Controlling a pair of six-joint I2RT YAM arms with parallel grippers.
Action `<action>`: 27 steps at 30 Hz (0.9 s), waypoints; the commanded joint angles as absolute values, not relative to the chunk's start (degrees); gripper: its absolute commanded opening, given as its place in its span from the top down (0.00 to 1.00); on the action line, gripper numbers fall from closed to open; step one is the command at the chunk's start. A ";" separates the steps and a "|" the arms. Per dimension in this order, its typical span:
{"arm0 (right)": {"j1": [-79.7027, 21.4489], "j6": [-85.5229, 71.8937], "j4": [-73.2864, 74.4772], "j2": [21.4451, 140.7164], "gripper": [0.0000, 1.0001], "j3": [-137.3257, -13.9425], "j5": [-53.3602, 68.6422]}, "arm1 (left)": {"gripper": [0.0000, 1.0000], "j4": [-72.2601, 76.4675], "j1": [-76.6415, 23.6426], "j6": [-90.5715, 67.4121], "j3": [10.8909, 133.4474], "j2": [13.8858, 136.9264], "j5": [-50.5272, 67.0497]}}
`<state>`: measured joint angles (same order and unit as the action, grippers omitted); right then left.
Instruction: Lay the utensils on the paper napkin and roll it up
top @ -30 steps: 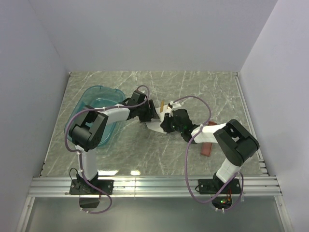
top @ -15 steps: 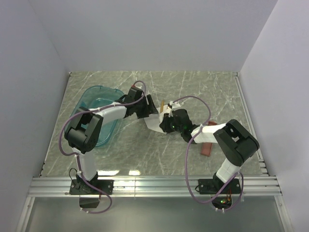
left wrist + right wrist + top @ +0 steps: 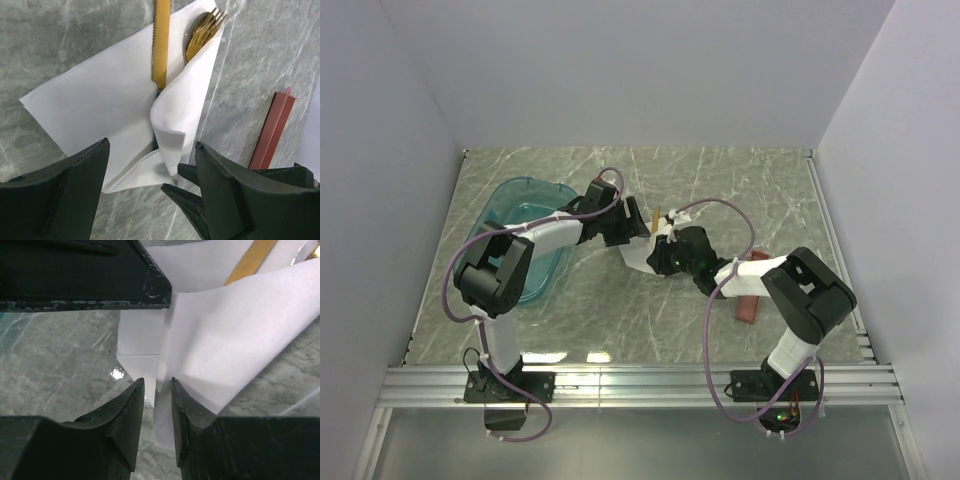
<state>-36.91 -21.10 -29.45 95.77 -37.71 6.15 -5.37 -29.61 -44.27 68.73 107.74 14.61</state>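
The paper napkin (image 3: 105,100) lies on the marble, its right side folded over the utensils (image 3: 161,45): a gold knife blade and a gold spoon and fork (image 3: 202,30) stick out at the far end. My left gripper (image 3: 152,145) stands wide open, straddling the napkin's near corner without touching it. My right gripper (image 3: 157,380) is open by a narrow gap, and the folded flap's (image 3: 235,325) lower edge sits in that gap. In the top view both grippers meet over the napkin (image 3: 636,258) at mid-table.
A translucent teal tub (image 3: 535,184) stands at the left, beside the left arm. A long reddish-brown case (image 3: 750,306) lies to the right of the napkin, also seen in the left wrist view.
The right gripper's jaws have spread a little. The left arm's elbow swung leftward and its gripper shifted a little along the napkin. The napkin stays folded.
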 commanded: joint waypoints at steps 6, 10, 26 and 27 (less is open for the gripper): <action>-37.88 -20.21 -32.34 96.77 0.64 -39.11 6.94 | 0.24 -5.27 -30.15 -43.33 71.28 109.07 16.00; -37.97 -20.30 -32.43 97.12 0.64 -39.11 6.86 | 0.28 -4.83 -30.50 -43.24 69.88 109.77 14.77; -37.88 -20.92 -31.99 97.29 0.66 -38.94 6.24 | 0.66 -6.77 -30.50 -41.48 69.87 113.20 9.41; -37.88 -21.00 -32.08 97.12 0.66 -38.94 6.41 | 0.69 -6.42 -30.59 -41.40 69.44 113.20 9.75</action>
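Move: The curled left edge of the napkin's fold lies almost straight under the open left gripper, roughly 5 cm down and 1 cm to its right. The knife's bare gold blade is about 7 cm ahead and 6 cm right of the left hand, with the fork and spoon heads some 4 cm farther right, both near table height. From the right hand, whose fingers straddle the fold's near end, that curled edge is about 5 cm ahead, 5 cm left and a little lower. Bring the left gripper almost straight down about 4 cm onto the curled edge of the napkin's fold, tilting it only some 5 degrees. As it sinks, draw its wide-open fingers together to about a third open, one on each side of the paper edge. Keep the right gripper nearly in place, fingers still part-closed around the near end of the fold. ##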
